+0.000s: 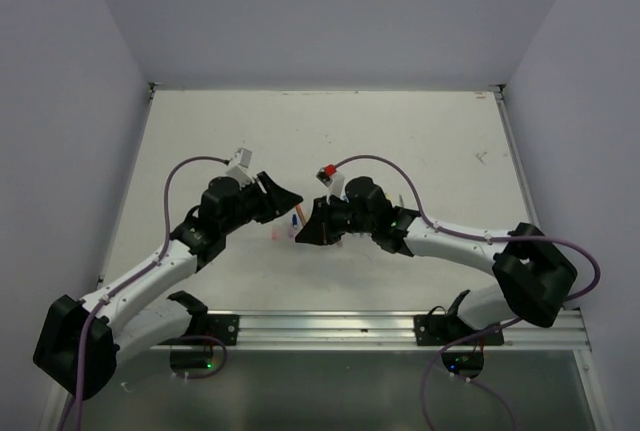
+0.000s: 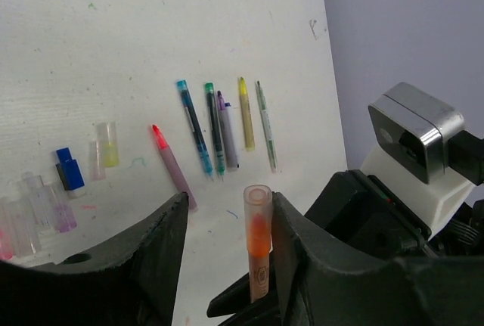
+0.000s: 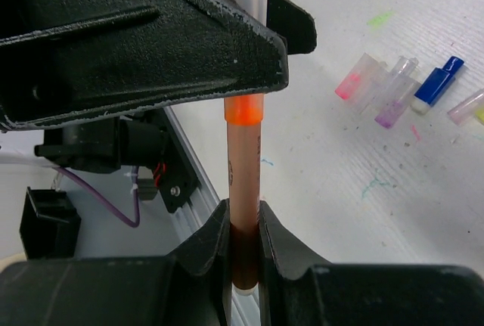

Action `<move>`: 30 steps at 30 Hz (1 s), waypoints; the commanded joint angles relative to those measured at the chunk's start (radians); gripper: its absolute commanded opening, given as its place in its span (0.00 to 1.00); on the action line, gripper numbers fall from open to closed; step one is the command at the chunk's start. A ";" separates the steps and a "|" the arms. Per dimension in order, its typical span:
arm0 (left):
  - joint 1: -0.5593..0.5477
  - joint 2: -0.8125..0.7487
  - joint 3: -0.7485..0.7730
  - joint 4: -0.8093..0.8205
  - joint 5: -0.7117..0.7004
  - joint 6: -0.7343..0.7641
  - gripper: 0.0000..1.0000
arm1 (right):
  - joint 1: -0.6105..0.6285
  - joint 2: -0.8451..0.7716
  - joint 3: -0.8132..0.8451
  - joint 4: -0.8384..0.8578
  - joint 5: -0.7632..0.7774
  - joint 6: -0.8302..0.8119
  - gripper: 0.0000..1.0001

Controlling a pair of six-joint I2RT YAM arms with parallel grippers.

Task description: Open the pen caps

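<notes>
My right gripper [image 3: 243, 216] is shut on the body of an orange pen [image 3: 244, 167] and holds it above the table. The pen's clear cap [image 2: 258, 212] sits between the fingers of my left gripper [image 2: 229, 201], which is open. The cap touches one finger and a wide gap separates it from the other. Both grippers meet at mid-table in the top view, left [image 1: 285, 203] and right [image 1: 308, 226]. Loose caps lie on the table: blue [image 2: 68, 169], pale yellow [image 2: 110, 143], purple [image 2: 60, 212] and pink [image 3: 354, 80].
Several uncapped pens lie in a row on the table beyond my left gripper: pink-red [image 2: 172, 163], blue [image 2: 194, 125], teal [image 2: 214, 125], purple-grey [image 2: 227, 129], yellow [image 2: 246, 113] and grey [image 2: 265, 124]. The aluminium rail [image 1: 330, 326] runs along the near edge.
</notes>
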 commanded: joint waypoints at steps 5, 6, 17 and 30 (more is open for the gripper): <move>-0.004 0.020 0.009 0.087 0.046 0.000 0.22 | -0.002 0.010 0.029 0.065 -0.030 0.032 0.00; -0.004 0.024 0.012 0.082 0.052 0.000 0.14 | -0.002 0.010 0.034 0.058 -0.019 0.029 0.00; 0.037 0.203 0.242 -0.156 0.042 0.023 0.00 | 0.368 0.179 0.406 -0.755 1.173 -0.182 0.00; 0.281 0.101 0.111 -0.012 0.158 0.150 0.00 | 0.199 -0.063 0.008 -0.072 0.104 -0.130 0.00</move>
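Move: The orange pen's cap stands between the left hand's open fingers, about 1 cm back and 1 cm to the right of their midpoint, level with it; from the right hand, which already grips the barrel, the cap is some 6 cm ahead, 3 cm up. On the table about 16 cm below the left hand lie the blue cap, 1 cm back and 2 cm left, the pink cap, 4 cm back and 6 cm left, and the pink pen, 5 cm back and 8 cm right. The left fingers shut on the orange cap while that hand eases about 1 cm right, then carry it some 2.5 cm forward and, late on, 3 cm left, away from the pen. Keeping its pinch on the barrel, the right hand first holds nearly still, then dips about 2 cm and goes 3 cm forward and 2 cm right while its wrist swings some 50 degrees, left side dropping and turning clockwise, before coming back most of the way and undoing about half of that turn. ##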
